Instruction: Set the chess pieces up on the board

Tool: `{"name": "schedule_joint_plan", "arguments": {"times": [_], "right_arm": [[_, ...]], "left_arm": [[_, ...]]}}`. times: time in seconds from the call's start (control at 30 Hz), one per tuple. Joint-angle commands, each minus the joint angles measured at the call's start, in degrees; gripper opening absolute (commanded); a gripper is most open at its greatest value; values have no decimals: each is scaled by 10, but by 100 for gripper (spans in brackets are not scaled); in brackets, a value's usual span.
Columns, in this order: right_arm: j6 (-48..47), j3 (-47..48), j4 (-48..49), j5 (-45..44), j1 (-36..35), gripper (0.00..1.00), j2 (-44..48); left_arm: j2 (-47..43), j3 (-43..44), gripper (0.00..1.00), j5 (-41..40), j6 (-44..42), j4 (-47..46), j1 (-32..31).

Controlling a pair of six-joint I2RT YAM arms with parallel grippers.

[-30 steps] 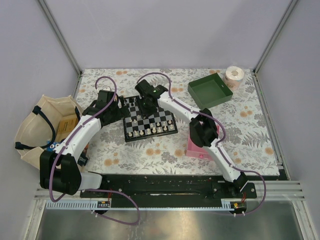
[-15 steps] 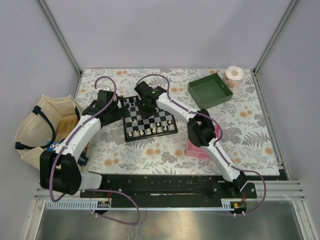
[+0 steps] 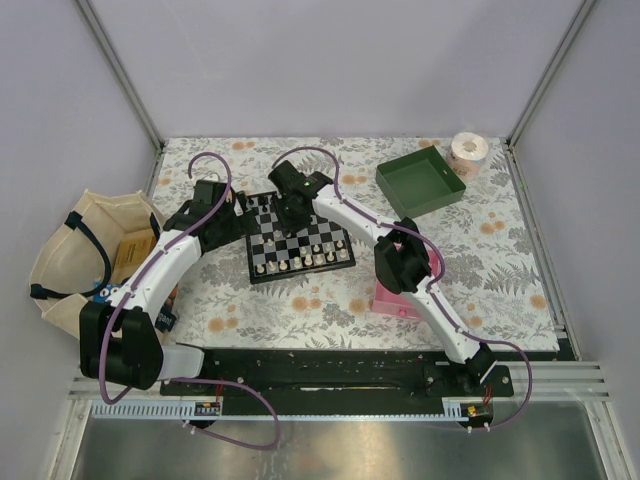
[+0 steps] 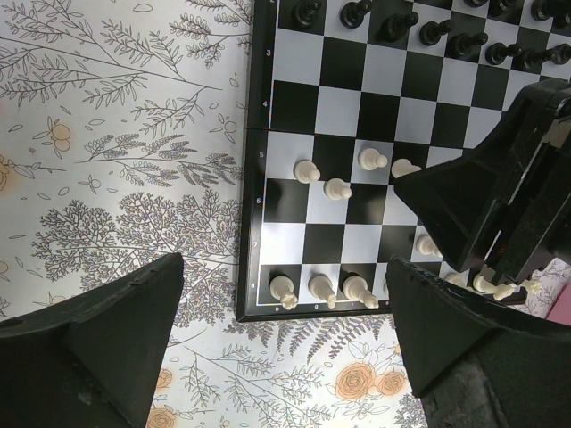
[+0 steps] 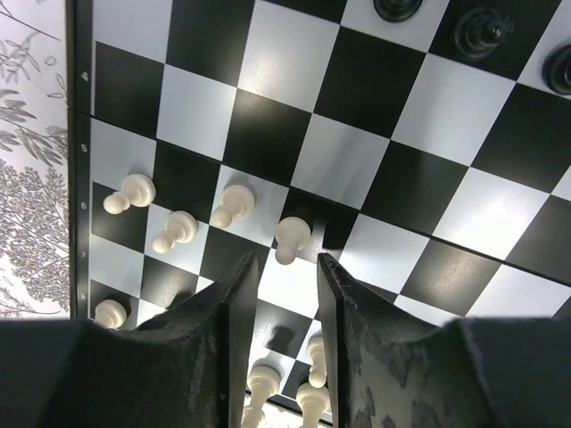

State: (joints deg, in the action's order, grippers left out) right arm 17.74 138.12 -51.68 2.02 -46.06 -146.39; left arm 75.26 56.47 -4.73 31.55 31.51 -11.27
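Note:
The board [image 3: 262,262] lies at the table's middle left. Cream-white chess pieces [image 3: 312,258] line its near rows and black ones [image 4: 393,27] its far rows. My right gripper [image 3: 292,222] hangs low over the board [image 5: 268,134]. Its jaws [image 5: 284,272] stand narrowly apart with nothing between them. A white pawn [image 5: 290,239] stands just beyond the fingertips, and other pawns [image 5: 178,230] stand to its left. My left gripper [image 3: 232,210] is wide open [image 4: 285,357] above the board's corner [image 4: 254,308] and the flowered cloth, holding nothing.
A green tray [image 3: 420,182] and a paper roll [image 3: 468,152] stand at the far right. A pink tray [image 3: 392,300] lies partly under the right arm. A cloth bag [image 3: 90,250] sits off the table's left edge.
The right gripper's jaws have narrowed and its wrist has shifted slightly over the board. The left arm has not moved.

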Motion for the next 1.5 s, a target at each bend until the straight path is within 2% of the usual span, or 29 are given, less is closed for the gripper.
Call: {"name": "schedule_joint_plan", "arguments": {"times": [0.0, 0.53, 0.83, 0.9, 1.07, 1.47], "right_arm": [[-5, 36, 15, -11, 4, 38, -7], [-5, 43, 18, -17, 5, 34, -14], [-9, 41, 17, -17, 6, 20, -9], [-9, 39, 17, -15, 6, 14, -7], [-12, 15, 17, -11, 6, 7, 19], [-26, -79, 22, 11, 4, 6, 111]], "left_arm": [[-5, -3, 99, 5, -2, -26, 4], [-4, -2, 99, 10, -4, -26, 4], [-5, -2, 99, 13, -3, -29, 4], [-2, 0, 99, 17, -3, -29, 5], [-2, 0, 99, 17, -4, -29, 4], [3, 4, 99, 27, 1, -35, 5]]}}
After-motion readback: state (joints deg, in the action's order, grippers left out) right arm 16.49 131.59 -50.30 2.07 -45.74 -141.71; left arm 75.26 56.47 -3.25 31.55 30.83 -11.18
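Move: The white pawn to be gripped already stands between the right hand's half-open fingertips, about 1 cm ahead of the hand point and 1 cm below it. At the same height, the next pawn is some 3 cm to that hand's left and about 1 cm ahead, and a second pawn 5 cm left and level with it. A rear pawn stands 4 cm back and 1 cm right. From the left hand, the gripped pawn lies roughly 8 cm right, 1 cm ahead and 10 cm down. The white pawn is pinched near its head by the right fingertips, which close from just under half open after the hand bobs up and down by under 1 cm and edges forward about 1 cm. Still gripping the pawn, the hand then goes diagonally back and right some 2.5 cm, away from the next pawn, rising about half a centimetre. ##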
